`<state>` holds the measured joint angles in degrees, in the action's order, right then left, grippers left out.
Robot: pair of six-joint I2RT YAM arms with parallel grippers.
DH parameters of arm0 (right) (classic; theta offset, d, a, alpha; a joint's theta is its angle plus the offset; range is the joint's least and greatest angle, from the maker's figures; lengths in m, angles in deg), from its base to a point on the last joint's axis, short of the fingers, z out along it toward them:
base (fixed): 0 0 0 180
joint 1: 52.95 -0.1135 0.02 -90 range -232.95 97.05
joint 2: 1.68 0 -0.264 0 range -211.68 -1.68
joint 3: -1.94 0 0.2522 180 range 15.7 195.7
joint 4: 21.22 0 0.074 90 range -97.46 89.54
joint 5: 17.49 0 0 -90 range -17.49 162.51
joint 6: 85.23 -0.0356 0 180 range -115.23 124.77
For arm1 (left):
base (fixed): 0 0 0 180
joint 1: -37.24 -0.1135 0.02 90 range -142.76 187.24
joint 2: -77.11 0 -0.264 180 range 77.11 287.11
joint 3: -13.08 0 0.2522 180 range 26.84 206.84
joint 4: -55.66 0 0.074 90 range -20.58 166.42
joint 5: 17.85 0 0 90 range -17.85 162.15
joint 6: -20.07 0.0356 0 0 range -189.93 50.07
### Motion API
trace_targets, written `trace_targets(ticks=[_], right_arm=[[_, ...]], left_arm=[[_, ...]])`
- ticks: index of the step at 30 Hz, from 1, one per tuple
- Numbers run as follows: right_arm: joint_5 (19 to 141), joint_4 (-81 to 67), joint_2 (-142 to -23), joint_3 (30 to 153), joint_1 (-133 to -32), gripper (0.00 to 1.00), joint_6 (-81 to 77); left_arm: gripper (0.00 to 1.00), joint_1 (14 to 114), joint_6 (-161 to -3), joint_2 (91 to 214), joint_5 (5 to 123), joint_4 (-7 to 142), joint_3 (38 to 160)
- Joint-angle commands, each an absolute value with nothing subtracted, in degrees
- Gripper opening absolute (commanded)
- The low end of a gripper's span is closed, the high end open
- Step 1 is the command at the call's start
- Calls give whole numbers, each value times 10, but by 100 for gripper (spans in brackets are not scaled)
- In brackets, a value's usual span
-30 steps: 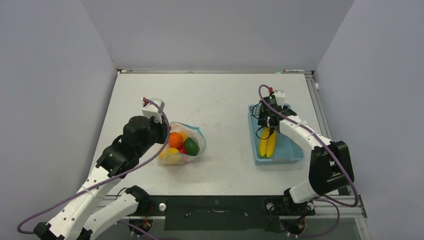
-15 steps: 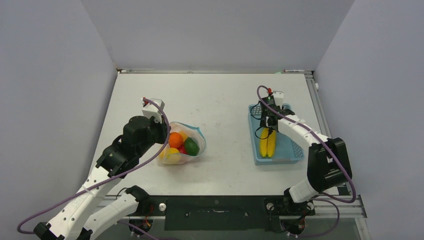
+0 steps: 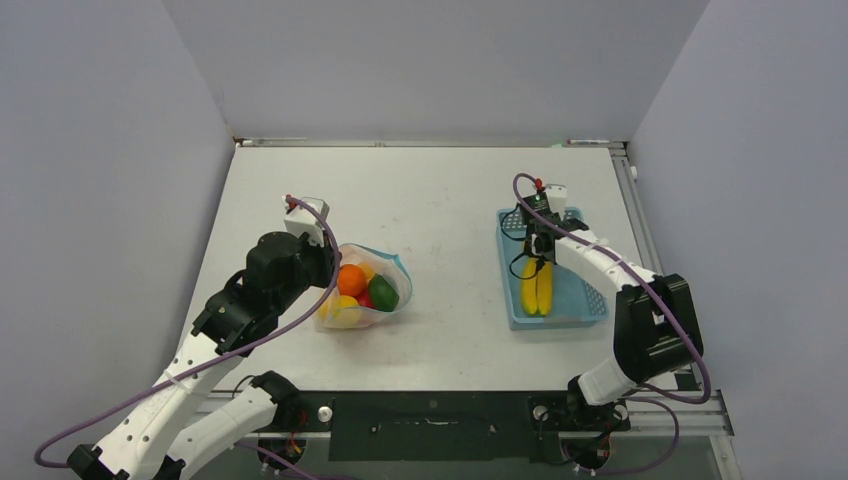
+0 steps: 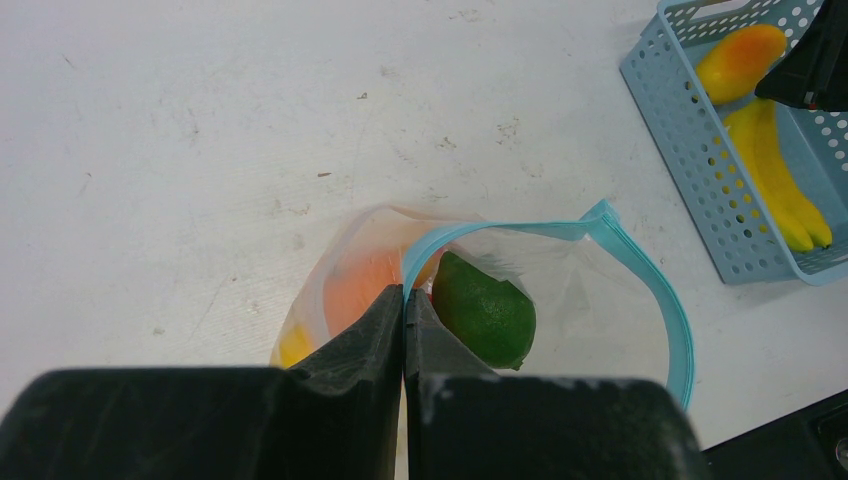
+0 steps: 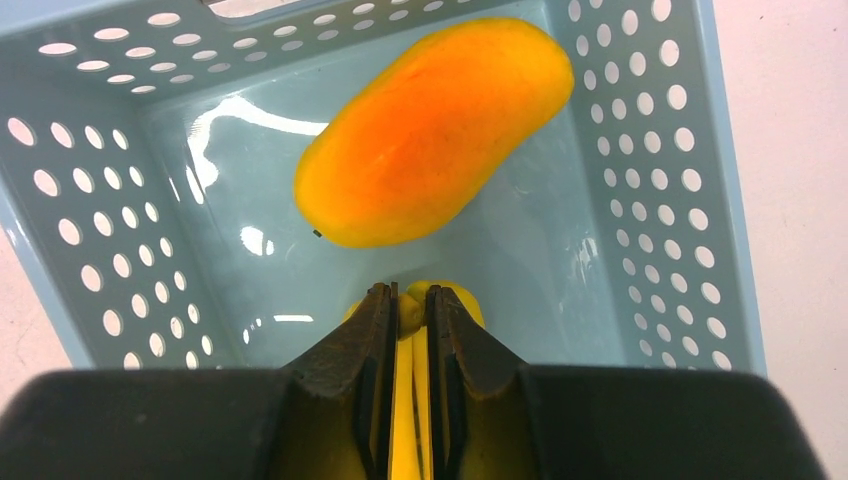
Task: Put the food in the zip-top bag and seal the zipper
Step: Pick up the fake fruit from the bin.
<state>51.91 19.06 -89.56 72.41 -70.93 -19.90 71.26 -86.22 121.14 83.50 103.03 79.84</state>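
Note:
The clear zip-top bag [image 3: 365, 290] lies left of centre, its mouth held wide, with an orange round [image 3: 351, 279], a yellow one [image 3: 344, 308], a red one and a green fruit [image 4: 484, 310] inside. My left gripper [image 4: 405, 296] is shut on the bag's light blue zipper [image 4: 640, 270] at the left rim. In the basket [image 3: 585, 300] on the right lie yellow bananas [image 3: 537, 288] and an orange-yellow mango [image 5: 435, 133]. My right gripper [image 5: 411, 295] is shut on the bananas' stem end, yellow showing between its fingers.
The light blue mesh basket [image 5: 80, 230] walls in the right gripper on three sides. Grey walls enclose the white table [image 3: 440, 200] on left, back and right.
My right gripper's fingers have closed onto the bananas' stem end in the basket. The left arm and the bag have stayed put.

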Motion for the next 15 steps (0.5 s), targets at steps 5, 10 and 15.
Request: trace_targets(ticks=[5, 10, 15], right_arm=[[492, 200, -837, 737, -711, 5, -210], [491, 203, -792, 756, -724, 5, -218], [481, 200, -752, 781, -745, 5, -225]], left_arm=[[0, 710, -866, 1203, 838, 1003, 799], [0, 710, -866, 1204, 838, 1003, 799], [0, 710, -866, 1205, 838, 1003, 798]])
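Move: The right hand already has the two bananas by their stems, their bodies running back from it with the middle about 6 cm nearer the base. The open mouth of the bag they go to is some 34 cm to its left, 2 cm back and perhaps 10 cm higher. The mango lies about 8 cm ahead, 2 cm right; the bin's left wall is 8 cm to its left, level with it. From the left hand, the bag mouth's middle is about 8 cm right. Almost straight up, slowly at first and then quickening, the right hand draws the bananas about 6 cm out of the bin, keeping its pinch on the stems while the wrist tips the fingers some 10 degrees outward and up. The left hand stays put, still pinching the bag's zipper edge. ##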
